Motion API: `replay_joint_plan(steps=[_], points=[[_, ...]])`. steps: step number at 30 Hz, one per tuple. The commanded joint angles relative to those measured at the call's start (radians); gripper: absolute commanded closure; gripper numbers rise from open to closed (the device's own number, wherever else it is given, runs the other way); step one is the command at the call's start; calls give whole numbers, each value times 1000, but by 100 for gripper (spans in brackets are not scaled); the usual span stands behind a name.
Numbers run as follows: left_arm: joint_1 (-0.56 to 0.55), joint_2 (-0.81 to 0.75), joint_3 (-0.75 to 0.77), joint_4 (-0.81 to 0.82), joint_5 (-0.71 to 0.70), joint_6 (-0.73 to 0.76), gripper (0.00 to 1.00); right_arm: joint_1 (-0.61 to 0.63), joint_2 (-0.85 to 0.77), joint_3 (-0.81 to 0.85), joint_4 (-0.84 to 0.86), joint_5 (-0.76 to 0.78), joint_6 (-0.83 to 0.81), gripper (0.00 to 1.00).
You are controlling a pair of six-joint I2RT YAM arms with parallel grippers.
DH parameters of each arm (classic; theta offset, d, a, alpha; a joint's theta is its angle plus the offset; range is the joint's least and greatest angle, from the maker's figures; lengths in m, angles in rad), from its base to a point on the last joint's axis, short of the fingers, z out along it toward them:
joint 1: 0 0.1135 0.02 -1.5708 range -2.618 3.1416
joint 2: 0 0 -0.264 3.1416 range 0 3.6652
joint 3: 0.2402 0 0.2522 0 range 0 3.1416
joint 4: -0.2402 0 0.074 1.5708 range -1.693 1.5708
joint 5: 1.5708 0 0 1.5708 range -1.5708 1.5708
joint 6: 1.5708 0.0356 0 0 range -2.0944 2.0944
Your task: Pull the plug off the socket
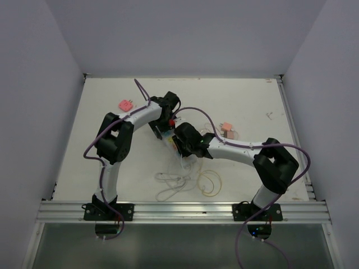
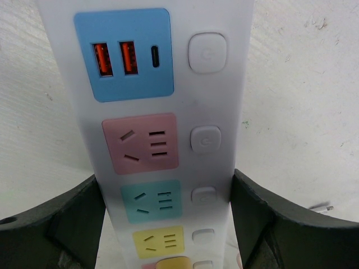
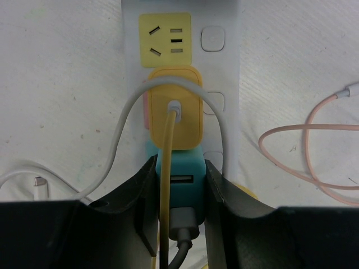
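Note:
The socket [image 2: 162,84] is a long white strip with blue, pink, teal and yellow outlet faces. My left gripper [image 2: 168,193] is shut on its two long sides, one dark finger [image 2: 78,218] against each edge. At the strip's other end, a teal plug [image 3: 180,168] with a grey cable sits in the socket [image 3: 224,61], just below a yellow plug [image 3: 174,106] with a yellow cord. My right gripper [image 3: 180,176] is shut on the teal plug, with its fingers pressed to both sides. From above, both grippers [image 1: 162,120] [image 1: 179,140] meet over the strip at the table's middle.
A loose pink plug [image 1: 124,105] lies at the back left and another [image 1: 227,128] to the right of the arms. White cables [image 1: 174,179] and a yellow loop [image 1: 210,182] are tangled near the front. A pink cord [image 3: 314,151] curls beside the strip.

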Motion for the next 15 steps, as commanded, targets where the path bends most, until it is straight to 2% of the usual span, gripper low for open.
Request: replay_joint_plan(steps=[1,6,15], points=[[19,132,-79,-63,-92,2,100,-2,-168,73,41,31,-18,100],[17,135,-85,-64,-107,1,100,-2,-223,30,113,55,-6,100],[13,144,-93,-64,-104,1,100,-5,-254,38,107,121,3,100]])
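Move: The teal plug sits between my right fingers, right at the hand point, with its prongs down in the near end of the power strip. The orange plug stands about 4 cm ahead and 3 cm left of it; a pink plug lies on the table some 9 cm ahead and 17 cm right, about 5 cm lower. From my left hand, which straddles the strip, the teal plug is about 9 cm back, 8 cm right and 3 cm higher. Keeping the teal plug pinched, I pull my right hand up away from the strip, slowly for the first centimetre or so and then fast, about 11 cm in all. As it rises my wrist tips nearly 20 degrees, swinging the fingers outward, forward and to the left. My left hand stays put, still gripping the strip by both sides. ##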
